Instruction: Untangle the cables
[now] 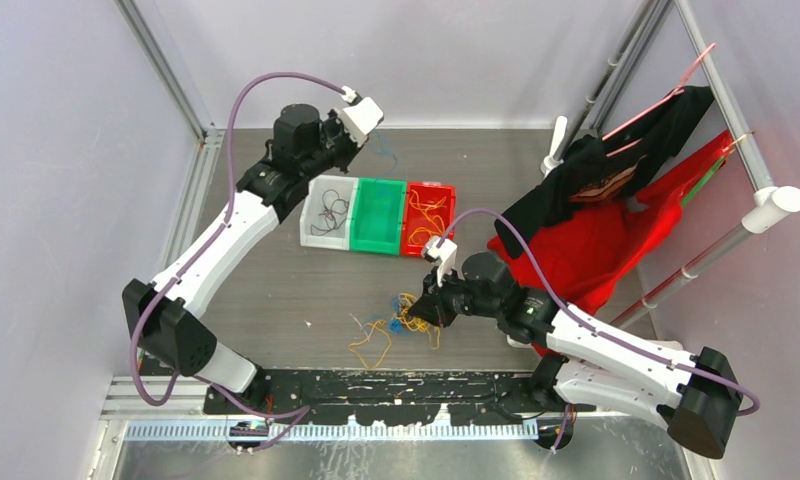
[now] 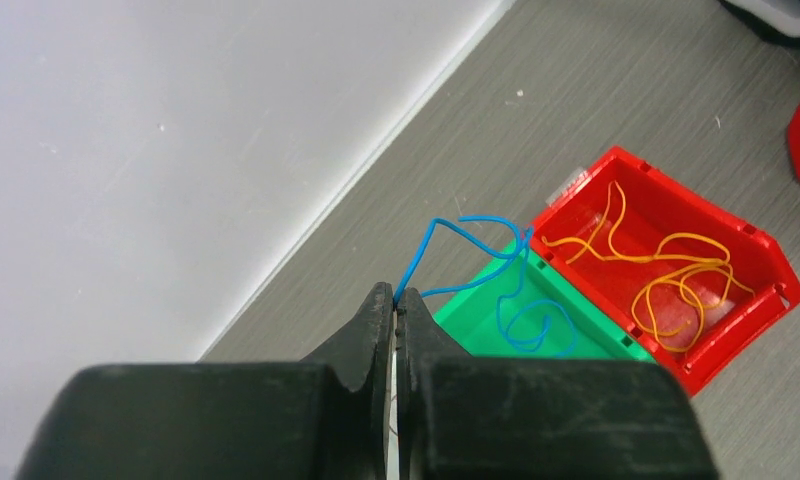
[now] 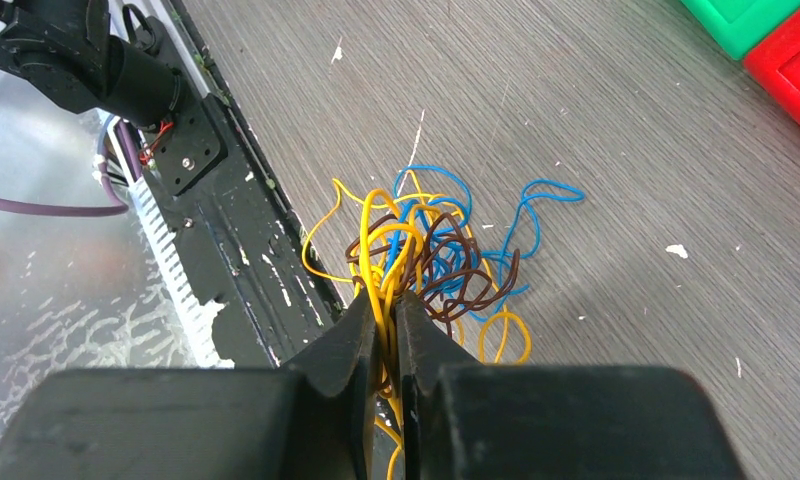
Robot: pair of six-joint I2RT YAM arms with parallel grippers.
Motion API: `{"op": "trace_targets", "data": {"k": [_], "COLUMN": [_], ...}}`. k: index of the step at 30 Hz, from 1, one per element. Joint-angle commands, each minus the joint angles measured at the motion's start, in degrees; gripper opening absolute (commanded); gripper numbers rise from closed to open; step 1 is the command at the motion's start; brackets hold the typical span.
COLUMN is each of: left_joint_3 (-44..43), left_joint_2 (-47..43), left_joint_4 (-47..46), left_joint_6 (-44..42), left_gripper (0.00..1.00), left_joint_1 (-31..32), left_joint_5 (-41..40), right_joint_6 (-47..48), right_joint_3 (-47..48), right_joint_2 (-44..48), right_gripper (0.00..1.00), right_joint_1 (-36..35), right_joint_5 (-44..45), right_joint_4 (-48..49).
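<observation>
A tangle of yellow, blue and dark brown cables [image 3: 446, 250] lies on the grey table near the front, and shows in the top view as a small heap [image 1: 401, 322]. My right gripper [image 3: 388, 305] is shut on a few yellow strands of that tangle [image 1: 423, 308]. Far back, my left gripper [image 2: 396, 300] is shut on one end of a single blue cable [image 2: 476, 222]. That cable loops down over the green bin [image 2: 476, 300]. The red bin [image 2: 746, 232] holds yellow cables. The white bin [image 1: 316, 238] holds dark brown ones.
The three bins stand in a row at mid-table, with the green bin [image 1: 376, 240] in the middle. Red and black clothes [image 1: 596, 230] hang on a rack at the right. A black mounting plate [image 1: 376, 385] runs along the near edge. White walls close in the left and back.
</observation>
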State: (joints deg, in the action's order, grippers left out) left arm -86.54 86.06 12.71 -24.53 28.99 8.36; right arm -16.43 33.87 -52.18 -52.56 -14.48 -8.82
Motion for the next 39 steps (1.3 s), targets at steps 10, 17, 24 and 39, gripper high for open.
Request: {"op": "trace_targets", "data": {"k": [10, 17, 24, 39], "left_joint_3": [5.7, 5.6, -1.1, -7.0], "left_joint_2": [3.4, 10.3, 18.6, 20.1], "left_joint_4": [-0.2, 2.1, 14.8, 26.7], "left_joint_6": [-5.0, -6.8, -7.4, -8.3], "left_gripper": [0.0, 0.0, 0.26, 0.96], "left_joint_1": [0.7, 1.7, 2.5, 0.6], "left_joint_5": [0.6, 1.4, 1.5, 4.7], "right_joint_6": [-0.2, -0.7, -1.3, -3.2], "right_joint_3": [2.7, 2.7, 2.8, 4.0], "right_joint_2": [0.5, 1.0, 1.2, 1.3], "right_gripper": [0.09, 0.08, 0.07, 0.06], "right_joint_1": [-0.2, -0.1, 0.2, 0.3], "right_joint_5": [0.5, 0.8, 1.0, 0.9], "right_joint_4": [3.8, 4.3, 5.0, 6.9]}}
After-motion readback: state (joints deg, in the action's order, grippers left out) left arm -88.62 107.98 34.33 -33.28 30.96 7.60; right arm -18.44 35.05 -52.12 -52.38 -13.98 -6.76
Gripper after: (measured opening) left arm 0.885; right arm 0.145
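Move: The left hand already pinches the blue cable high up. The green bin it is bound for has its middle about 4 cm ahead, 2 cm to the right and some 31 cm below. Either side of the green bin, level with it, the white bin sits about 9 cm left of the hand and the red bin 13 cm right. From the right hand, holding the tangle, the green bin is some 32 cm ahead, 7 cm left and 13 cm below. The left hand lets go of the blue cable over the green bin, its fingers spreading wide during the last part of a drop of some 24 cm, almost straight down towards the bin. Its wrist tips the fingers from nearly level to steeply down, turning about 40 degrees in all. The right hand keeps its pinch on the tangle and creeps up a centimetre or two. ##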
